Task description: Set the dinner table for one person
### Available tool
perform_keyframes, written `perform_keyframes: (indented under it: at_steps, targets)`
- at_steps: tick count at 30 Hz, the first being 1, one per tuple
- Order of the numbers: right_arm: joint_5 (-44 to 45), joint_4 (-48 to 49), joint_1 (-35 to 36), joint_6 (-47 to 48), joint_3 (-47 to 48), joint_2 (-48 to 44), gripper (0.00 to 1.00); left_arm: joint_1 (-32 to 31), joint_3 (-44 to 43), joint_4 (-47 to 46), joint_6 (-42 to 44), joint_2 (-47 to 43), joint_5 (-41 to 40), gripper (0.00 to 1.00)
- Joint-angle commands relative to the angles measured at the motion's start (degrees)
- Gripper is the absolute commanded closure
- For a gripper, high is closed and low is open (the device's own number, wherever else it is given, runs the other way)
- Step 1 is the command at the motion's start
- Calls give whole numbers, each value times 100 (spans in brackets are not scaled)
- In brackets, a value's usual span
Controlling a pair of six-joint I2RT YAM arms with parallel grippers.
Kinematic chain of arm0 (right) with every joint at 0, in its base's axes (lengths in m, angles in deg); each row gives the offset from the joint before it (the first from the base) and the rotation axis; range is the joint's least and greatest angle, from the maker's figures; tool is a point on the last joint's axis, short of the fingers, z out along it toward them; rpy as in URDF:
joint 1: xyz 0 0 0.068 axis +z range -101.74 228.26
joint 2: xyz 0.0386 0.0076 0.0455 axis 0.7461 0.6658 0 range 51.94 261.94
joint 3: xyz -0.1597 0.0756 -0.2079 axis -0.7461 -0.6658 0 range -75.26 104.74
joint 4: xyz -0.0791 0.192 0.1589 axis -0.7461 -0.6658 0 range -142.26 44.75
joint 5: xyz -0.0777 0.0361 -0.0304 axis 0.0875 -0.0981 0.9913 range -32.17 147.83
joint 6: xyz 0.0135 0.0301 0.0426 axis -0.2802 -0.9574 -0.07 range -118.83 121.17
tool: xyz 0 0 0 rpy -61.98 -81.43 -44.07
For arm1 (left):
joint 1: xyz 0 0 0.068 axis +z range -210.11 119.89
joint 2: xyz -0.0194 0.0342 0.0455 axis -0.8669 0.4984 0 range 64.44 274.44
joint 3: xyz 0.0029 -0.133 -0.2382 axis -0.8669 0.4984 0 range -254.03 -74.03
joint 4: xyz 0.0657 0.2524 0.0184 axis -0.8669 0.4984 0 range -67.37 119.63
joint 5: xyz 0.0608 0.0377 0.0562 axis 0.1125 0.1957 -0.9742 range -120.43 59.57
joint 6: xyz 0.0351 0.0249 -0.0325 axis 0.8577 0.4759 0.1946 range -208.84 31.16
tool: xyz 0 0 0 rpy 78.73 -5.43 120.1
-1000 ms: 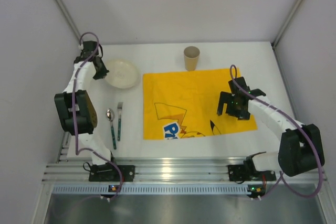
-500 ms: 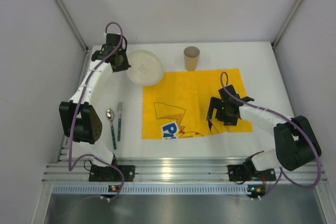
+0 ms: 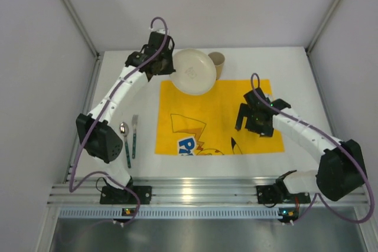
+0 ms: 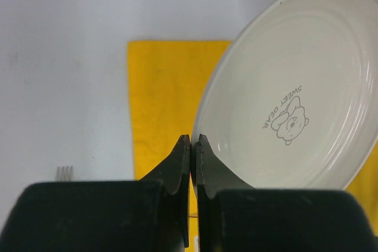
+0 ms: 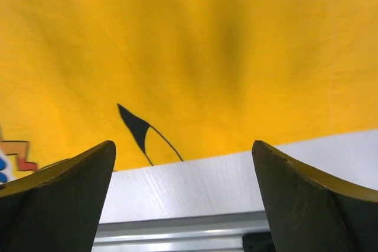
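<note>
My left gripper point(image 3: 167, 63) is shut on the rim of a cream plate point(image 3: 193, 71) and holds it tilted in the air over the far left corner of the yellow placemat point(image 3: 212, 110). In the left wrist view the jaws pinch the plate point(image 4: 295, 98) at its edge, gripper point(image 4: 192, 143). My right gripper point(image 3: 255, 123) is open and empty, low over the placemat's right part; its wrist view shows the placemat point(image 5: 195, 45) and the white dinner table point(image 5: 236, 181) between the fingers. A spoon point(image 3: 125, 140) and fork point(image 3: 134, 136) lie on the table point(image 3: 295, 63) left of the placemat.
A beige cup point(image 3: 217, 63) stands at the back, just right of the held plate. Grey walls close in the table on three sides. An aluminium rail point(image 3: 195, 196) runs along the near edge.
My left arm has carried the plate from the far left of the table rightward and up over the placemat's corner. The placemat has shifted and the right gripper moved a little up.
</note>
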Motion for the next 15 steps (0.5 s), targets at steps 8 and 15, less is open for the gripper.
perform_keyframes:
  at_steps: [8, 15]
  targets:
    - [1421, -2260, 68, 324, 3054, -747, 0, -1399, -735, -873, -932, 1294, 568, 100]
    - [1350, -2428, 33, 316, 2959, -1011, 0, -1918, -1431, -918, -1144, 2280, 797, 100]
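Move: The left hand already has the plate by its rim, high over the table. The yellow cloth's middle lies about 20 cm to this hand's right, 8 cm back and some 24 cm below. The cup stands about 20 cm to the right and 19 cm ahead; the fork lies some 19 cm left and 21 cm back. From the right hand, the cloth's middle is about 13 cm ahead, 14 cm left and 6 cm below. Keeping the plate's rim pinched, the left hand carries it some 20 cm to the right and about 10 cm down towards the cloth, swinging a little clockwise and tipping slightly down. Meanwhile the empty right hand, fingers still wide open, rises steeply away from the cloth, its fingers tilting up and outward. ##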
